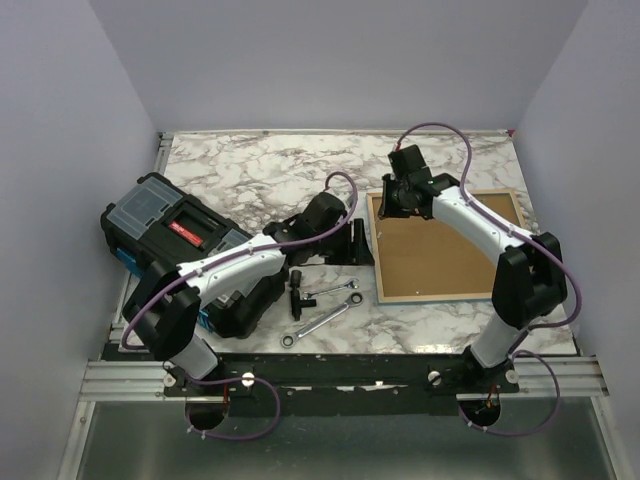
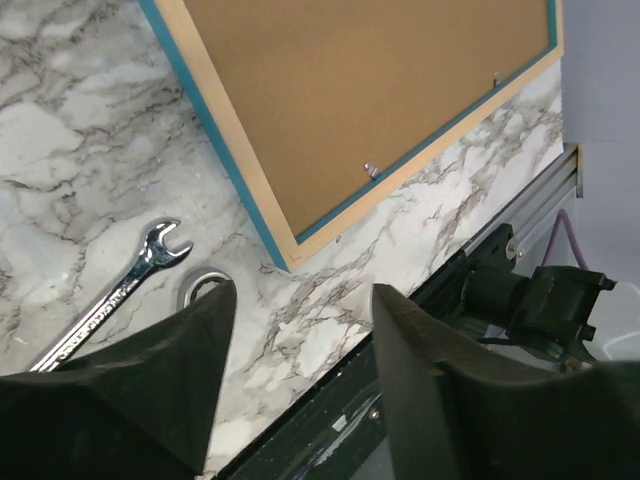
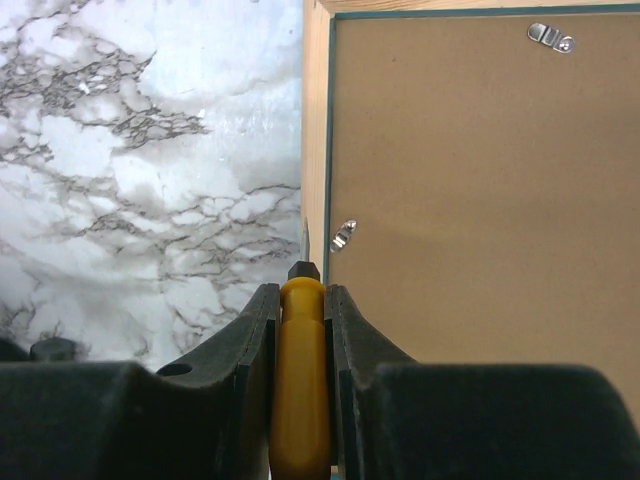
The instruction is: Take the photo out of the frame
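The frame (image 1: 432, 297) lies face down on the right of the marble table, its brown back (image 1: 440, 250) up. Its turquoise border (image 2: 238, 190) shows in the left wrist view. The photo is hidden under that back. My right gripper (image 3: 300, 292) is shut on a yellow-handled screwdriver (image 3: 300, 390). The blade tip sits at the frame's left rim (image 3: 316, 130), beside a small metal clip (image 3: 343, 234). In the overhead view this gripper (image 1: 392, 203) hovers over the frame's far left corner. My left gripper (image 2: 300, 290) is open and holds nothing, above bare marble near the frame's near left corner.
A black and blue toolbox (image 1: 170, 235) fills the left side of the table. Two wrenches (image 1: 322, 318) and a small black tool (image 1: 298, 285) lie between the arms. Further clips (image 3: 552, 36) line the frame's back. A metal rail (image 1: 340, 365) edges the near side.
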`<state>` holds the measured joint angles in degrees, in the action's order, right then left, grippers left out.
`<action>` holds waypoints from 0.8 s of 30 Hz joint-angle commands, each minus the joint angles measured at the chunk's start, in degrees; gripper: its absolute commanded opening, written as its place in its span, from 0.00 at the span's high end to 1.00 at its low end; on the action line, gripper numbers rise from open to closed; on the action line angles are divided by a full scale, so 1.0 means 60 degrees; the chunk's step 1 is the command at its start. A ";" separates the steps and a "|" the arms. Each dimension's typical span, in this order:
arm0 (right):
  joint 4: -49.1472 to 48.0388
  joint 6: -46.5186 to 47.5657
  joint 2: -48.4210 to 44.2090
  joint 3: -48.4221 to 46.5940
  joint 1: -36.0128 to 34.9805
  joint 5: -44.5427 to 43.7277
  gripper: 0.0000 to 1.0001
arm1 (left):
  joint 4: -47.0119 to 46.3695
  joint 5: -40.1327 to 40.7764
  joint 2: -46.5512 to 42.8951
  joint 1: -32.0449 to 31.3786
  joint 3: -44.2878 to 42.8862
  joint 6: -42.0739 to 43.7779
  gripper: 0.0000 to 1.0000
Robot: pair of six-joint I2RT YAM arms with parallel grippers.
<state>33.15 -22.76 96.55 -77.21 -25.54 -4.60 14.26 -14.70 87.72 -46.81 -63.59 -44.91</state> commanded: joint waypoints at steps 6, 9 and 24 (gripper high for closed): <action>-0.0167 0.0347 0.0902 -0.0420 0.0144 -0.0199 1.00 | -0.2169 -0.0991 0.1428 -0.0656 0.0463 -0.0420 0.71; -0.0261 0.0328 0.0878 -0.0376 0.0159 -0.0034 1.00 | -0.2650 -0.1259 0.1974 -0.0789 0.0323 -0.0524 0.80; 0.0002 0.0389 0.0867 -0.0162 0.0166 -0.0317 1.00 | -0.2795 -0.0609 0.3238 -0.0827 0.0444 -0.0834 1.00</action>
<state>31.86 -21.34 102.02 -78.48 -24.73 -4.54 -1.67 -20.62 106.67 -51.51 -61.60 -49.52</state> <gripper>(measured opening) 0.236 0.008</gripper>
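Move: The frame lies face down. Its near left corner is about 7 cm right of the left hand, 2 cm back and 12 cm below; the big wrench lies some 7 cm left and 7 cm back of that hand, the small wrench about 5 cm left and level with it. The metal clip on the frame's left side is about 4 cm ahead of the right hand and 9 cm below, with the far clip 10 cm farther out and 10 cm right of it. The open left hand sinks about 10 cm and swings some 5 cm to the right and a little back, tipping its fingers about 10 degrees further down and shutting them fully on nothing as they come to bear on the frame's near left corner. Meanwhile the right hand, still gripping the orange screwdriver, lowers it about 3 cm and slightly forward, bringing the blade from above the left rim to the seam beside the metal clip, and then holds there. ##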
